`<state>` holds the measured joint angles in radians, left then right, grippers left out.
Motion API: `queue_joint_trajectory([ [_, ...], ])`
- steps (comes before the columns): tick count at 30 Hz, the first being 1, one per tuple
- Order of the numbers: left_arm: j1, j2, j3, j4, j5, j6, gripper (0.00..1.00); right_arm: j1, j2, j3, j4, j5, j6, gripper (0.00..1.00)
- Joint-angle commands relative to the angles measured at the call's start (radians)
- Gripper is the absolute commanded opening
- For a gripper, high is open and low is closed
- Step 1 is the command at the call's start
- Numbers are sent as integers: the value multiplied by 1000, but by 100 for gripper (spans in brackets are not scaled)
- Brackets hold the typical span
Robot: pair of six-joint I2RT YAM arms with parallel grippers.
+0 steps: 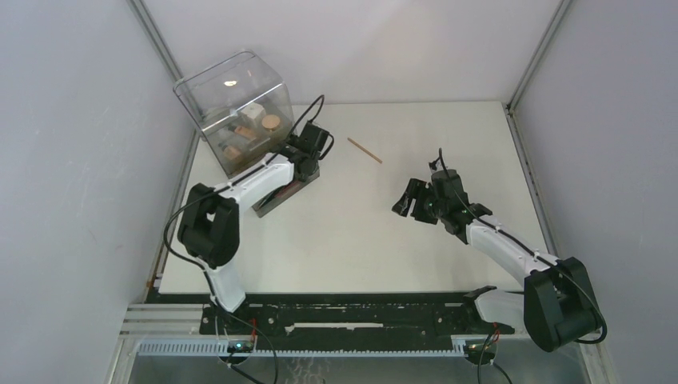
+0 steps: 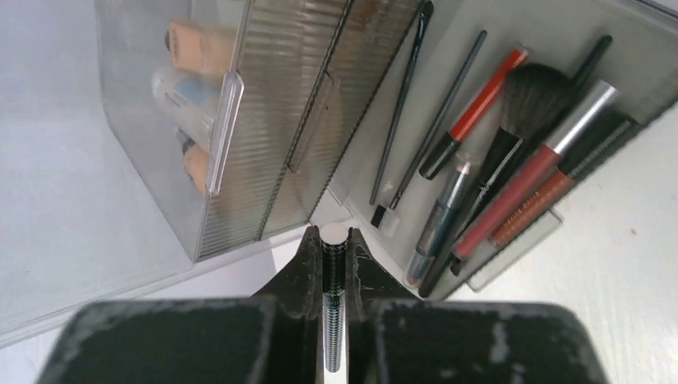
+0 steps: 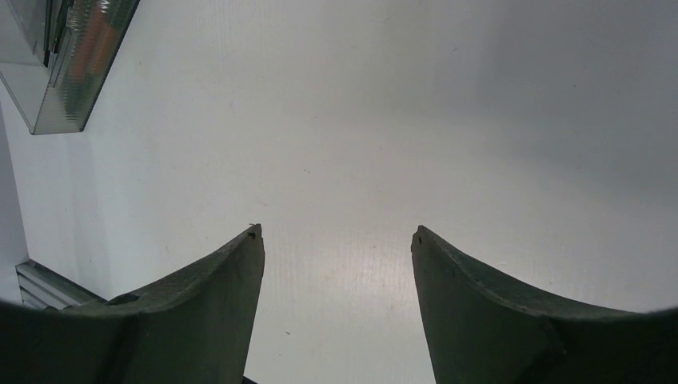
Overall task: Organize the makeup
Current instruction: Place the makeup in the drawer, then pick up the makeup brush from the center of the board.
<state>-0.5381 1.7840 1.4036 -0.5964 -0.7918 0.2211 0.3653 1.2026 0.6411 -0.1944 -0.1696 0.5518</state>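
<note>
My left gripper point(image 2: 334, 237) is shut on a thin, dark, patterned makeup stick point(image 2: 333, 298) with a white end cap. It hangs just in front of the clear box point(image 2: 240, 120) and beside the pulled-out drawer tray point(image 2: 552, 24). The tray holds thin black brushes point(image 2: 404, 104), a big powder brush point(image 2: 534, 96), a red lip tube point(image 2: 488, 92) and a red-and-silver tube point(image 2: 544, 172). In the top view the left gripper point(image 1: 304, 160) is at the box's front right corner. My right gripper point(image 1: 409, 202) point(image 3: 336, 234) stands open and empty over the bare table.
The clear box point(image 1: 232, 104) with ribbed drawers stands at the back left, with compacts and bottles inside. The open drawer point(image 1: 284, 192) juts out towards the table's middle. A thin tan stick point(image 1: 364, 150) lies alone on the table behind the right gripper.
</note>
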Motion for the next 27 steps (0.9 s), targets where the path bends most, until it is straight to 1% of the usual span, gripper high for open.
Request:
queue_joint_trajectory([
  [1, -4, 49, 16, 161, -142, 125, 1, -2, -2, 4, 19, -10, 10, 74],
  [2, -4, 63, 30, 169, -163, 131, 9, -2, -6, 3, 13, -6, 10, 74],
  [3, -4, 82, 50, 168, -190, 128, 25, -3, -13, 1, 9, -2, 7, 74],
  [5, -4, 107, 95, 139, -215, 95, 48, -3, -27, -9, 4, 7, 6, 74],
  [6, -4, 111, 113, 122, -212, 75, 57, -2, -33, -14, 2, 14, 5, 74],
  [8, -4, 105, 137, 85, -183, 34, 63, -3, -41, -19, -3, 24, 4, 74],
  [12, -5, 54, 175, 9, -107, -71, 63, -3, -46, -21, -5, 34, -3, 74],
  [16, -4, -33, 193, -51, 51, -189, 61, -2, -29, 11, -18, 56, -33, 74],
  [19, -5, -106, 171, -62, 174, -255, 61, 4, 39, 95, -66, 81, -76, 74],
  [21, -5, -145, 160, -72, 229, -290, 61, 16, 99, 169, -108, 113, -106, 74],
  [27, -1, -262, 96, -102, 341, -367, 61, 42, 328, 416, -207, 170, -189, 76],
])
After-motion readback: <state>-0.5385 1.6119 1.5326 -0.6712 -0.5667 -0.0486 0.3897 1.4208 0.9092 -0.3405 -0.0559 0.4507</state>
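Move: The left hand holds a slim silver-ringed pen over the open drawer, whose middle is about 4 cm to its right, 1 cm back and 12 cm below. The clear cabinet stands some 11 cm ahead, 5 cm left; the wooden pencil about 15 cm ahead, 28 cm right. From the empty right hand, that pencil is some 24 cm ahead, 10 cm left, 8 cm below; the drawer 11 cm ahead, 37 cm left. The left fingers open and let go of the pen over the drawer, as the hand eases about 3 cm forward. It then draws back and climbs some 9 cm off the drawer, drifting right, its left side rolling down to about 25 degrees from the start. The right hand, still open, shifts back slightly, then sets off forward, some 5 cm, towards the wooden pencil. ##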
